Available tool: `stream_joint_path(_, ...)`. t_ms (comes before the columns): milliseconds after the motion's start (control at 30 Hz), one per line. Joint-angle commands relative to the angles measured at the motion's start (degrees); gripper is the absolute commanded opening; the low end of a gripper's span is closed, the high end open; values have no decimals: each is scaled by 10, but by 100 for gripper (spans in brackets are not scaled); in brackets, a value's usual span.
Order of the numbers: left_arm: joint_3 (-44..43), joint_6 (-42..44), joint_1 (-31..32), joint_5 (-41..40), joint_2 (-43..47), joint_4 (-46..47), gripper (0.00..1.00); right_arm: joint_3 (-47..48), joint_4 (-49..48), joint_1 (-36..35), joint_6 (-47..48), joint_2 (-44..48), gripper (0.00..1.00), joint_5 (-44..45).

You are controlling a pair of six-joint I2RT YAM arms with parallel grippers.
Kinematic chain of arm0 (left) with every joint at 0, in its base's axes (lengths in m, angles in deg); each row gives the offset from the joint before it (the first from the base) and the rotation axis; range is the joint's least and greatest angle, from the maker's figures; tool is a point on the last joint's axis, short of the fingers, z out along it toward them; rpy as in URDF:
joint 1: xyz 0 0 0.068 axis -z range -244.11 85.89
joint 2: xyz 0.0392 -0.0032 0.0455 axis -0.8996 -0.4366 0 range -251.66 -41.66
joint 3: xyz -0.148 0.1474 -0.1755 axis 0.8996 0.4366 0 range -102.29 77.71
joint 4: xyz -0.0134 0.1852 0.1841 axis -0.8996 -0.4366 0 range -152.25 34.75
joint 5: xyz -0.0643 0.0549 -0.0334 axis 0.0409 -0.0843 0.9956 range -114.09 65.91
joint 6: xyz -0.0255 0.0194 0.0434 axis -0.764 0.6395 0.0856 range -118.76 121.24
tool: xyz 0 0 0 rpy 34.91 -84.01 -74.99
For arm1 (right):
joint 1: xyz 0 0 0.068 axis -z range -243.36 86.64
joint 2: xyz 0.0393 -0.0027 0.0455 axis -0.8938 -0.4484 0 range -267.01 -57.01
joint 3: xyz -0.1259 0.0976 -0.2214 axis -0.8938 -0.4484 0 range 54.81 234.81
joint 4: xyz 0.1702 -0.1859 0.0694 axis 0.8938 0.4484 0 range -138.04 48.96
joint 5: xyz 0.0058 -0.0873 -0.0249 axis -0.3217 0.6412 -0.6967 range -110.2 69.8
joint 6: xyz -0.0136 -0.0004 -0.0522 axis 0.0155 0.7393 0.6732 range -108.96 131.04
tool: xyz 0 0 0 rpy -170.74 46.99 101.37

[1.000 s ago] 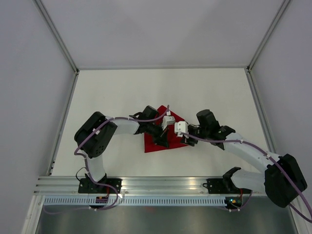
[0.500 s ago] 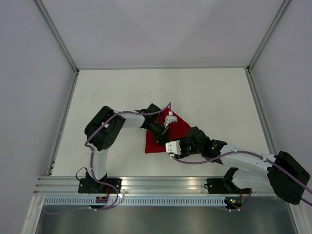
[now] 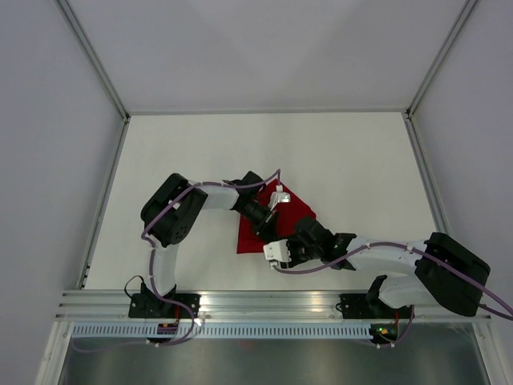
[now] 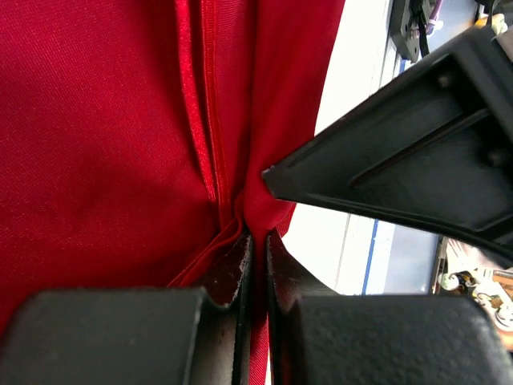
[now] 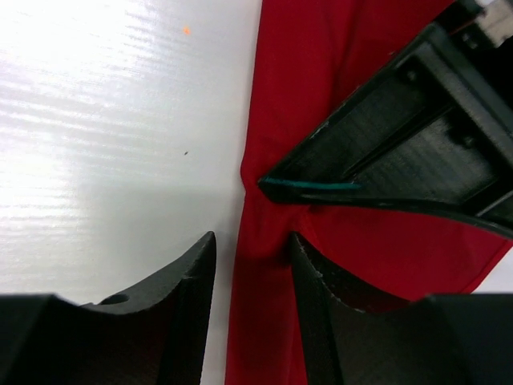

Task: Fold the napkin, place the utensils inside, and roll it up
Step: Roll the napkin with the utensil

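The red napkin (image 3: 298,210) lies folded on the white table (image 3: 200,152), partly hidden under both wrists. My left gripper (image 3: 267,227) is shut on a raised fold at the napkin's near edge; in the left wrist view the cloth (image 4: 120,120) is pinched between the fingertips of that gripper (image 4: 256,245). My right gripper (image 3: 272,241) sits right beside it, open, with the napkin's edge (image 5: 264,305) between its fingers and not clamped (image 5: 252,249). No utensils are in view.
Grey walls enclose the table on three sides. An aluminium rail (image 3: 264,303) runs along the near edge by the arm bases. The left gripper's finger (image 5: 401,152) crosses the right wrist view, very close to the right fingers.
My right gripper has swung from the napkin's right side to its near edge, beside the left gripper. The left arm shifted slightly and still holds the fold.
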Motion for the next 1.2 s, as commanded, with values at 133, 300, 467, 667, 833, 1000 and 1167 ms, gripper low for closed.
stream_joint_path(133,-18,-8,-3,-34,-27,-37,2,30,-3,-7,-4,-27,47,19)
stream_joint_path(300,-39,-22,-4,-25,-37,-51,2,35,9,-7,-2,-34,33,27)
stream_joint_path(467,-62,-44,-11,-2,-51,-67,5,38,34,-6,1,-43,11,41)
stream_joint_path(667,-75,-78,-25,22,-48,-61,19,43,63,5,6,-57,0,26)
stream_joint_path(833,-65,-107,-34,15,-30,-36,31,82,120,27,13,-76,0,-27)
stream_joint_path(1000,-22,-167,-55,-2,15,62,37,128,170,67,22,-103,0,-77)
stream_joint_path(1167,25,-233,-77,-45,67,136,38,168,225,106,42,-138,0,-133)
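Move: The rolled near edge of the napkin already sits pinched in the left fingers. About 5 cm to their right it runs between the right gripper's half-open fingers, so its middle is about 2 cm left of the right hand, 1 cm ahead and 1 cm lower, and about 3 cm right of the left hand, level with it. The napkin's flat part centres some 8 cm ahead of the left hand and 2 cm to its right, about 1 cm below. Shut the right gripper on the rolled edge while the left keeps its pinch, then carry the right hand about 3 cm forward, its wrist tipping some 10 degrees. As it goes, open the left fingers partway and bring the left gripper about 5 cm forward and slightly up, off the roll, turning it counter-clockwise. ##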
